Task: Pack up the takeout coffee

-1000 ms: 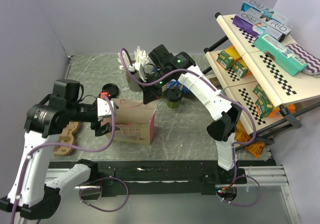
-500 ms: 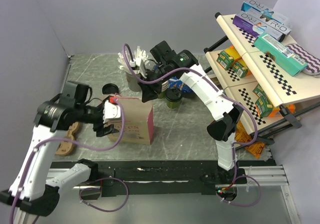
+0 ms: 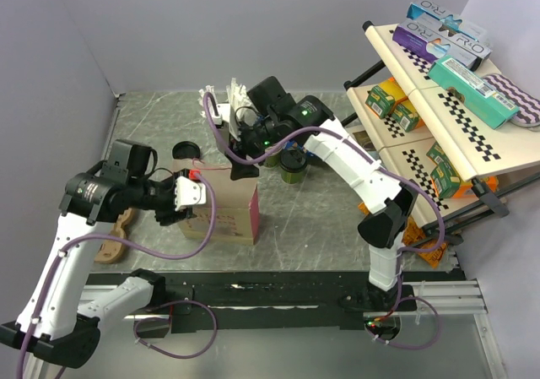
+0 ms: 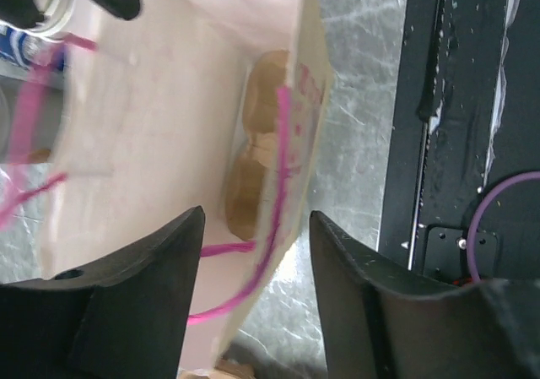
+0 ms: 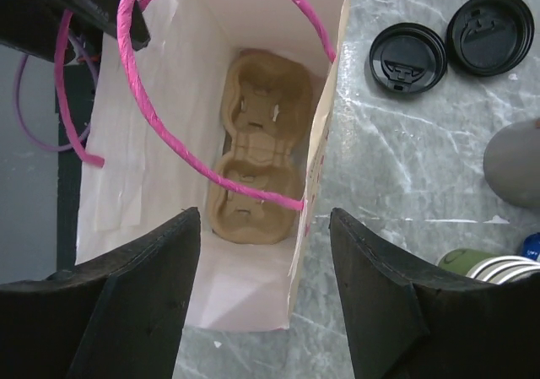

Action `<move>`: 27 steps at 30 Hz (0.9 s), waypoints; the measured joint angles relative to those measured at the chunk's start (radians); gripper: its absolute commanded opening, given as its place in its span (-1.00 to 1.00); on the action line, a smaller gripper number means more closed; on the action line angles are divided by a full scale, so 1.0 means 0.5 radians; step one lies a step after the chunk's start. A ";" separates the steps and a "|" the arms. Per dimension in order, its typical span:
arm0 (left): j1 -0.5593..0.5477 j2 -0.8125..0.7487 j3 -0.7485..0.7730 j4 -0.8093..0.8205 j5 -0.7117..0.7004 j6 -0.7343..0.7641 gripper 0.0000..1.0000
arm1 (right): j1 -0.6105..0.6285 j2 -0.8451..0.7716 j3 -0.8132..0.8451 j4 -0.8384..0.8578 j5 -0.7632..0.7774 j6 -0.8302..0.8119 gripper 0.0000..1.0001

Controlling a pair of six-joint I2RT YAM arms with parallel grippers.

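Note:
The takeout coffee, a dark green cup with a black lid, stands on the table behind and to the right of the paper bag. The bag stands open with pink handles, and a brown cardboard cup carrier lies on its bottom. My right gripper hangs open over the bag's mouth, holding nothing. My left gripper is at the bag's left rim. Its open jaws straddle the bag's side wall with a gap on each side.
Two loose black lids lie on the table beside the bag, one showing in the top view. A grey holder of white items stands behind the bag. Another cardboard carrier lies at the left. A slanted shelf of boxes fills the right.
My right gripper has opened and let go of the bag's far rim. My left gripper has moved onto the bag's left rim, its jaws narrowing. The bag stands much as before.

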 measured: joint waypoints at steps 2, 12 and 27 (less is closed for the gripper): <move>0.000 -0.023 -0.050 0.000 -0.013 0.011 0.08 | 0.015 0.008 0.002 0.019 0.017 0.002 0.34; 0.000 0.080 -0.075 -0.001 -0.024 0.063 -0.78 | 0.018 0.078 0.002 0.076 0.081 0.032 -0.86; 0.000 0.054 0.569 0.027 -0.079 -0.077 -0.99 | -0.005 0.056 0.327 0.185 0.078 0.125 -1.00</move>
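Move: The bag's near pink handle lies between the open left fingers, about 1 cm ahead, 2 cm right and 2 cm below the hand point. The far handle sits some 1 cm ahead, 2 cm left and 2 cm below the right hand. From the right hand, the cup tray inside the bag is roughly 2 cm back, 8 cm left and 20 cm down; the paper cups are 5 cm ahead, 9 cm right, 16 cm down. Both hands sink slightly, pinch the pink handles shut, then pull them up, left about 11 cm, right 7. ##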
